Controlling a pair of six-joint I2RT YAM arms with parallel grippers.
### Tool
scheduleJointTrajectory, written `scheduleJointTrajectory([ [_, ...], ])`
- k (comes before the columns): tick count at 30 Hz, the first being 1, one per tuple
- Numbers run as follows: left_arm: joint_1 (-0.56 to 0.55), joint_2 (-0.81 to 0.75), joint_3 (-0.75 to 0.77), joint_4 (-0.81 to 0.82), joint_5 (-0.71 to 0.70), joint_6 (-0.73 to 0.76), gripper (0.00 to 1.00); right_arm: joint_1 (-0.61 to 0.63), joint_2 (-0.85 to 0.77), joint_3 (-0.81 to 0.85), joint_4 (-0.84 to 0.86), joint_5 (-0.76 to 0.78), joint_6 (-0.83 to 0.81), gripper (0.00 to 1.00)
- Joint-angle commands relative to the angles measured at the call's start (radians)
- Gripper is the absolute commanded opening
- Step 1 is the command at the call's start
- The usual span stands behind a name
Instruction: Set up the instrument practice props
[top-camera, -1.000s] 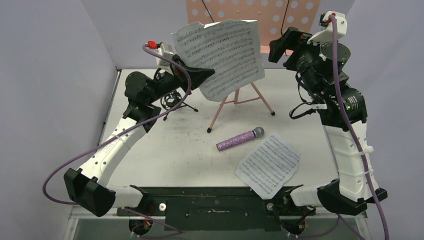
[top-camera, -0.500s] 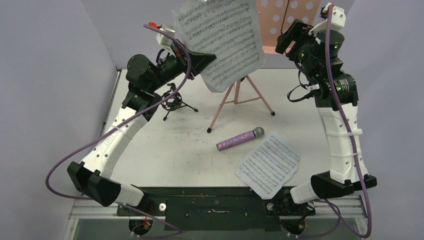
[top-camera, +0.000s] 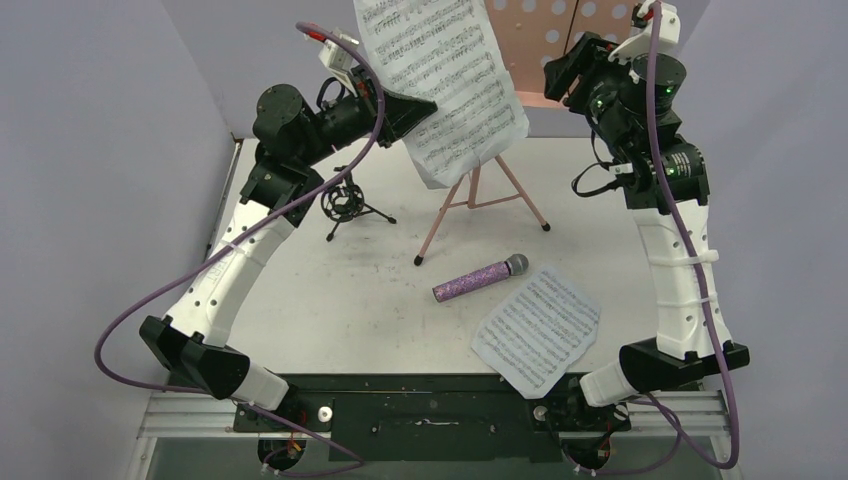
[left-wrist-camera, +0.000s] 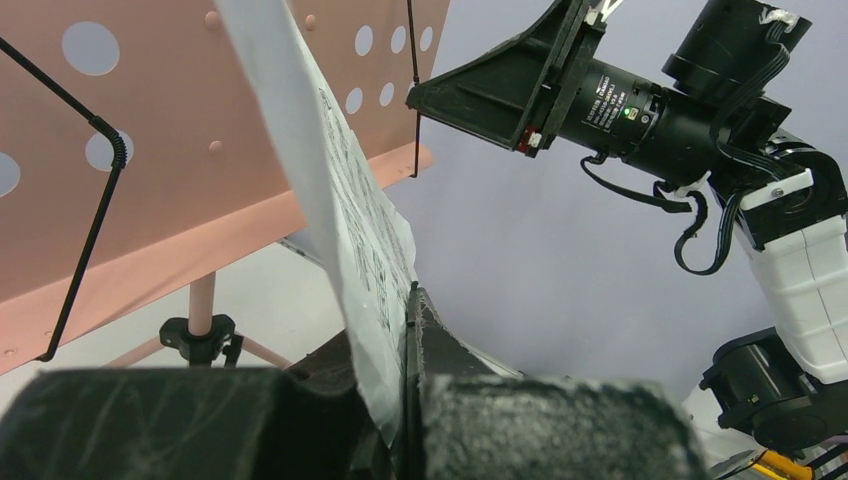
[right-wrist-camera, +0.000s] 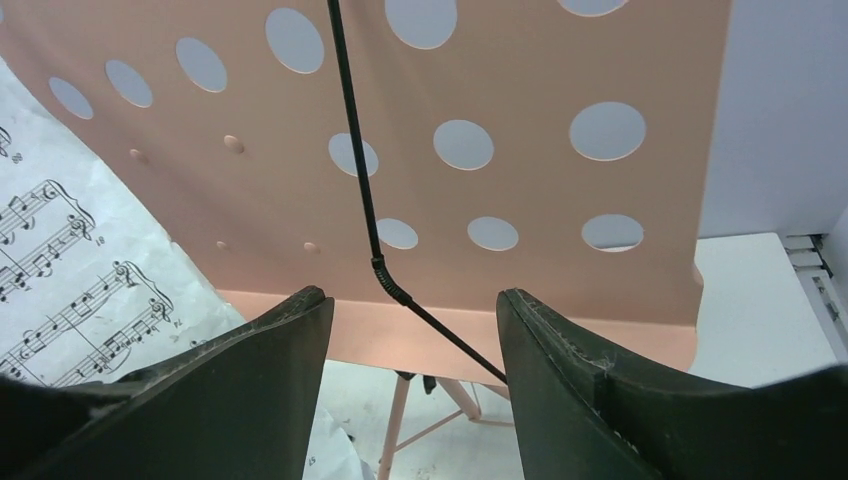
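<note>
The pink perforated music stand (top-camera: 545, 45) rises on tripod legs (top-camera: 470, 200) at the back of the table. My left gripper (top-camera: 425, 105) is shut on the left edge of one sheet-music page (top-camera: 450, 70), holding it upright in front of the stand's left half; the left wrist view shows the page (left-wrist-camera: 350, 200) pinched between the pads (left-wrist-camera: 440, 350). My right gripper (right-wrist-camera: 412, 320) is open at the stand's lower lip (right-wrist-camera: 500, 325), a black page-holder wire (right-wrist-camera: 365, 200) running between its fingers. The second page (top-camera: 537, 327), the purple microphone (top-camera: 480, 279) and the black shock-mount tripod (top-camera: 345, 203) rest on the table.
Grey walls close in the white table (top-camera: 330, 300) on the left, the back and the right. A second page-holder wire (left-wrist-camera: 85, 210) crosses the stand's left side. A black rail (top-camera: 430, 400) with both arm bases runs along the near edge.
My left gripper has lifted the page higher, up against the stand's front. My right arm has straightened and brought its gripper in to the stand's lower right, its jaws narrowing.
</note>
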Motion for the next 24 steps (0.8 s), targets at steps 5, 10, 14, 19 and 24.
scheduleJointTrajectory([
  [5, -0.001, -0.004, 0.042, 0.012, 0.02, 0.007, 0.0, 0.002, 0.013, 0.007, 0.116, -0.03, 0.001, 0.56],
  [10, -0.001, 0.003, 0.053, 0.02, 0.044, 0.03, 0.0, 0.002, 0.032, 0.014, 0.138, -0.03, -0.002, 0.46],
  [14, -0.002, 0.012, 0.071, 0.02, 0.048, 0.045, 0.0, 0.002, 0.046, 0.018, 0.148, -0.06, 0.0, 0.41],
  [19, -0.002, 0.033, 0.093, 0.022, 0.059, 0.054, 0.0, 0.002, 0.054, 0.018, 0.158, -0.06, 0.004, 0.34],
  [24, -0.001, 0.046, 0.106, 0.029, 0.075, 0.066, 0.0, 0.002, 0.059, 0.018, 0.163, -0.053, 0.007, 0.28],
])
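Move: The right hand is aimed at the music stand's right-hand wire clip, which lies about 3 cm ahead, 1 cm to its left and level. The stand's bottom lip runs roughly 5 cm ahead and 6 cm below. The middle of the held music sheet is some 22 cm to the left, 3 cm nearer the base and 3 cm higher. From the left hand, that clip lies about 10 cm ahead, 25 cm to the right and level. The right fingers close in around the wire clip, from over half open to under a third, with the clip in the gap between the tips; a grip on it can't be seen. The hand first rises a centimetre, then sinks back as it reaches about 3 cm forward and slightly left towards the tray. The left hand stays nearly in place, still pinching the music sheet. ##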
